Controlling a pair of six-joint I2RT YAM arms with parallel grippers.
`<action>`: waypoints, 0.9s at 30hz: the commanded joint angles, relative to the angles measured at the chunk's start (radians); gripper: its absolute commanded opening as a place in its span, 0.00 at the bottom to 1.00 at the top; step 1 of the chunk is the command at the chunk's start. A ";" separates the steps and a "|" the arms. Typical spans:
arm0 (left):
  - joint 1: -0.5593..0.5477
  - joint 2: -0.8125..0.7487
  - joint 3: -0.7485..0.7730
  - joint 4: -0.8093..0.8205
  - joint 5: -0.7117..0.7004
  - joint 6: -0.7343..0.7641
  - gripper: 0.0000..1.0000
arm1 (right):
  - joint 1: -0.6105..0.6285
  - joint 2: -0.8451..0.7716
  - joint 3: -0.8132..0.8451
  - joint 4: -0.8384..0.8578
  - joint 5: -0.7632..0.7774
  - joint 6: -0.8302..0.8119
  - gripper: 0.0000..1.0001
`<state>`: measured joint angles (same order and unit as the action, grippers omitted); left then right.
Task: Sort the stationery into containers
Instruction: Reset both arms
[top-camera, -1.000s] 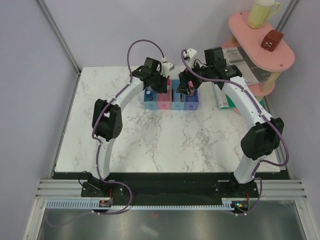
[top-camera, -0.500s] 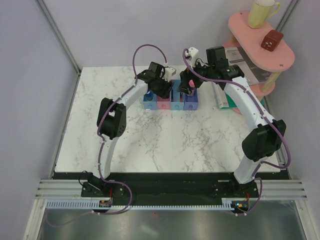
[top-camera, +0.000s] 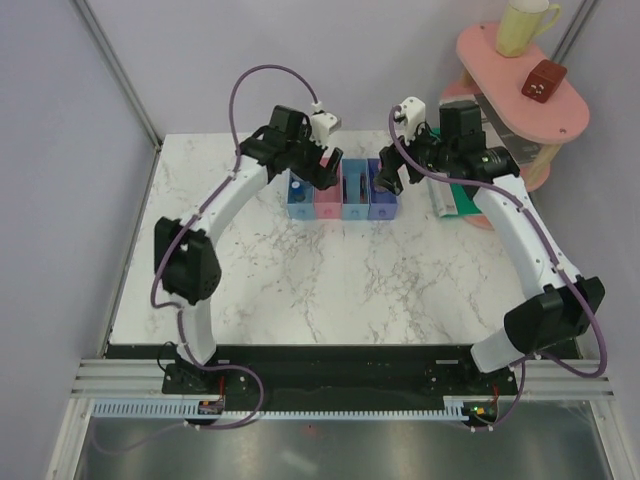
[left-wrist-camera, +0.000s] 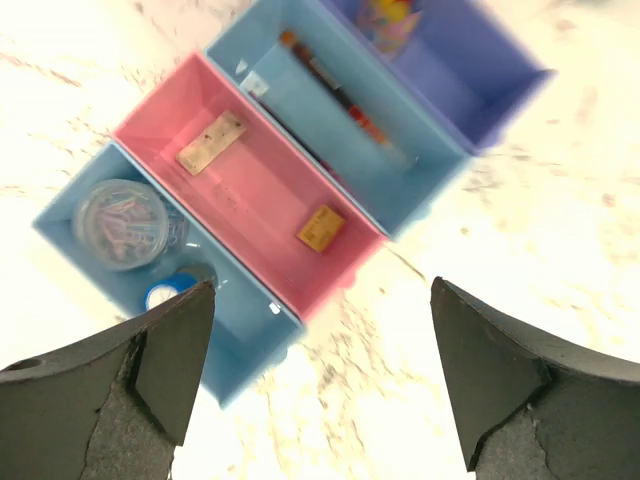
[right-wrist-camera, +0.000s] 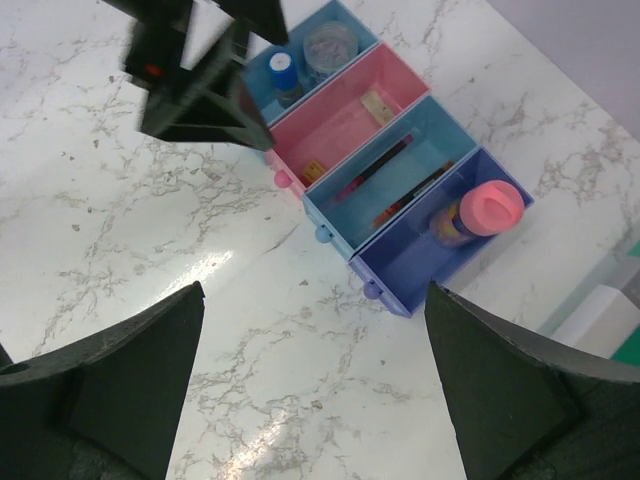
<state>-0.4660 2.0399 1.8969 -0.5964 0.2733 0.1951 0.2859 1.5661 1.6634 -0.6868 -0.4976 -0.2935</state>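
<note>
The containers are four joined bins at the back of the table: blue (top-camera: 299, 197), pink (top-camera: 327, 200), light blue (top-camera: 355, 200) and purple (top-camera: 383, 203). In the left wrist view the blue bin (left-wrist-camera: 235, 335) holds a clear box of clips (left-wrist-camera: 122, 222) and a tiny blue cylinder (left-wrist-camera: 160, 295). The pink bin (left-wrist-camera: 270, 185) holds a grey-brown stick (left-wrist-camera: 211, 143). The pens (left-wrist-camera: 335, 90) lie in the light blue bin. A tube with a pink cap (right-wrist-camera: 488, 208) stands in the purple bin (right-wrist-camera: 420, 255). My left gripper (top-camera: 322, 172) hangs open and empty above the bins. My right gripper (top-camera: 392, 176) is open beside them.
A pink shelf (top-camera: 575, 120) stands at the back right with a yellow mug (top-camera: 525, 25) and a brown box (top-camera: 543, 80) on it. A folded newspaper (top-camera: 490, 125) and a green mat (top-camera: 462, 200) lie under it. The left gripper (right-wrist-camera: 190, 90) shows in the right wrist view.
My left gripper has gone from shut to open over the bins, and its elbow has swung left. My right gripper has drawn back to the right, away from the purple bin.
</note>
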 joint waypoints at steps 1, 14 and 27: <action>0.001 -0.292 -0.062 -0.029 0.110 0.024 0.95 | -0.010 -0.112 -0.042 0.033 0.083 0.002 0.98; 0.142 -0.986 -0.630 -0.086 0.153 0.144 1.00 | -0.013 -0.452 -0.332 0.036 0.332 0.013 0.98; 0.156 -1.170 -0.782 -0.066 0.149 0.087 1.00 | -0.014 -0.551 -0.384 0.046 0.475 -0.010 0.98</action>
<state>-0.3206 0.8848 1.1225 -0.7013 0.3973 0.2935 0.2764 1.0454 1.2831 -0.6662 -0.0799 -0.2932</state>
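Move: The pink container with the pale eraser lies just under the empty left hand, about 2 cm ahead, straight in line and some 12 cm below. At the same depth, one light blue container is about 7 cm to its left, another 7 cm to its right, and the purple one 13 cm to its right. From the right hand, the pink container is about 10 cm ahead, 12 cm left and 24 cm below. Back and up, the open left hand draws away from over the pink container, swinging left as well, and settles some 23 cm back and 14 cm left; it climbs about 18 cm, then sinks 6, fingertips tipping upwards. The right hand, also open, backs off rightwards from the containers, about 13 cm nearly level, turning some 20 degrees clockwise. ##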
